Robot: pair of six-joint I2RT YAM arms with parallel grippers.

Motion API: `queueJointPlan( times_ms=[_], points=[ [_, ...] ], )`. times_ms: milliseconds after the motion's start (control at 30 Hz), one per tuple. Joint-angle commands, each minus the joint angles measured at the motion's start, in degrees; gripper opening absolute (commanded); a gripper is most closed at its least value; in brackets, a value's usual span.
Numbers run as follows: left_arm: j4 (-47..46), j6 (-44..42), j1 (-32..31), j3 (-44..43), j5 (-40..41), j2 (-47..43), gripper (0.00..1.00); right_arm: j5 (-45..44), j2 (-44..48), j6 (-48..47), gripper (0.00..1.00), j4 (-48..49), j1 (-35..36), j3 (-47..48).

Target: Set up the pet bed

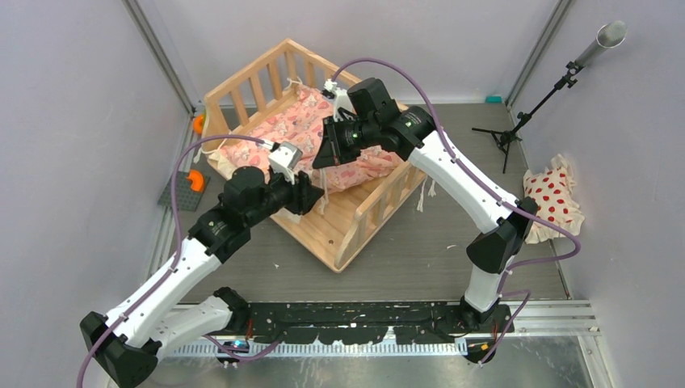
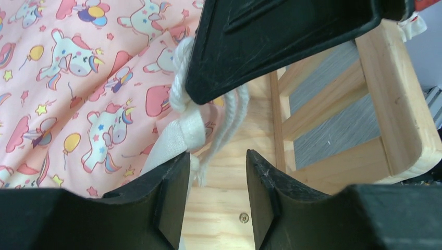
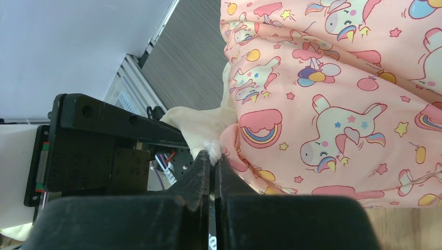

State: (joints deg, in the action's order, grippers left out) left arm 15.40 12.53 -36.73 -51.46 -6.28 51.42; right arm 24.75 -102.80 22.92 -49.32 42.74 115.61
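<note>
The pet bed (image 1: 355,218), a light wooden slatted frame, stands mid-table with the pink cartoon-print cushion (image 1: 303,129) lying in it. Both grippers reach into the bed over the cushion's near end. My left gripper (image 2: 217,156) is open above the plank base (image 2: 224,208); a cream tie (image 2: 187,130) brushes its left finger and nothing sits between the jaws. My right gripper (image 3: 212,156) is shut on a cream tie (image 3: 200,127) at the edge of the cushion (image 3: 339,104). From above, the left gripper (image 1: 311,196) sits just below the right gripper (image 1: 327,153).
A white pillow with red dots (image 1: 553,202) lies against the right wall. A microphone stand (image 1: 517,121) stands at the back right. Orange pieces (image 1: 194,179) on a dark plate lie left of the bed. The bed's side rail (image 2: 396,104) is close on the left gripper's right.
</note>
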Motion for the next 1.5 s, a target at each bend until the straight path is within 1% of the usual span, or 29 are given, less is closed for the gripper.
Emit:
queueJointPlan(
  times_ms=[0, 133, 333, 433, 500, 633, 833, 900, 1033, 1067, 1133, 1333, 1467],
  points=[
    [-7.2, -1.1, 0.6, 0.7, -2.3, 0.9, 0.46, 1.0, 2.7, 0.7, 0.02, 1.9, -0.1, 0.2],
    [-9.5, -0.7, 0.7, 1.0, -4.5, 2.2, 0.45, 1.1, 2.6, 0.7, 0.02, 1.9, -0.1, 0.2],
    [-11.7, -1.7, 1.1, 2.0, -4.5, 2.4, 0.43, 2.9, 2.5, 0.8, 0.02, 1.9, -0.1, 0.2],
    [-13.5, -1.8, 2.1, 2.4, -5.8, 2.7, 0.43, 3.6, 2.3, 1.0, 0.02, 1.8, -0.1, 0.2],
    [-13.9, -1.7, 2.5, 2.3, -6.7, 3.2, 0.40, 3.8, 2.3, 1.0, 0.02, 1.9, -0.1, 0.1],
    [-14.6, -1.4, 2.7, 2.3, -8.9, 4.1, 0.31, 4.0, 2.5, 1.0, 0.02, 1.7, -0.1, -0.1],
    [-15.1, -0.3, 2.6, 3.2, -12.2, 4.2, 0.27, 4.0, 2.4, 1.0, 0.02, 1.7, -0.2, 0.0],
    [-15.1, -0.2, 2.6, 3.4, -12.5, 4.1, 0.21, 4.0, 2.3, 0.9, 0.02, 1.7, -0.2, 0.0],
    [-15.0, 0.2, 2.6, 3.6, -12.5, 3.2, 0.04, 3.5, 2.3, 0.7, 0.01, 1.7, -0.3, -0.1],
    [-14.6, 0.3, 2.7, 3.6, -12.5, 2.9, 0.02, 3.1, 2.4, 0.7, 0.03, 1.7, -0.4, -0.2],
    [-13.6, 0.7, 2.7, 3.4, -12.6, 2.3, 0.00, 2.6, 2.7, 0.3, 0.09, 1.8, -0.8, -0.6],
    [-12.4, 5.8, 2.7, 2.8, -14.0, 0.6, 0.00, 0.7, 4.9, -1.8, 0.28, 1.8, -2.1, -2.0],
    [-12.3, 10.3, 2.7, 1.7, -17.8, 1.6, 0.00, 1.6, 7.5, -5.4, 0.41, 1.8, -2.5, -3.0]
  ],
)
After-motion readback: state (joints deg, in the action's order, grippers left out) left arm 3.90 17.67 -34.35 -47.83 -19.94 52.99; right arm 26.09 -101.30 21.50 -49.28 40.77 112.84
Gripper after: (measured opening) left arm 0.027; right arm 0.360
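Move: The white cord hangs from the right fingers, its part to be gripped about 3 cm to the left hand's right, 1 cm ahead and at about its height; from the right hand that part lies roughly 4 cm back and 3 cm down. Counted from the left hand, the pink blanket's middle is some 14 cm ahead, 2 cm left and 12 cm below, and the bed's near slatted side about 15 cm right, 5 cm back and 10 cm below. The white cord, still pinched by the right fingers, is taken over by the left hand, which eases about 3 cm to its right with a slight reach forward, turning some 10 degrees clockwise, and closes its half-open fingers on the cord. Only then does the right hand open and let go, shifting a little right and forward, while the left draws back and lifts slightly. ##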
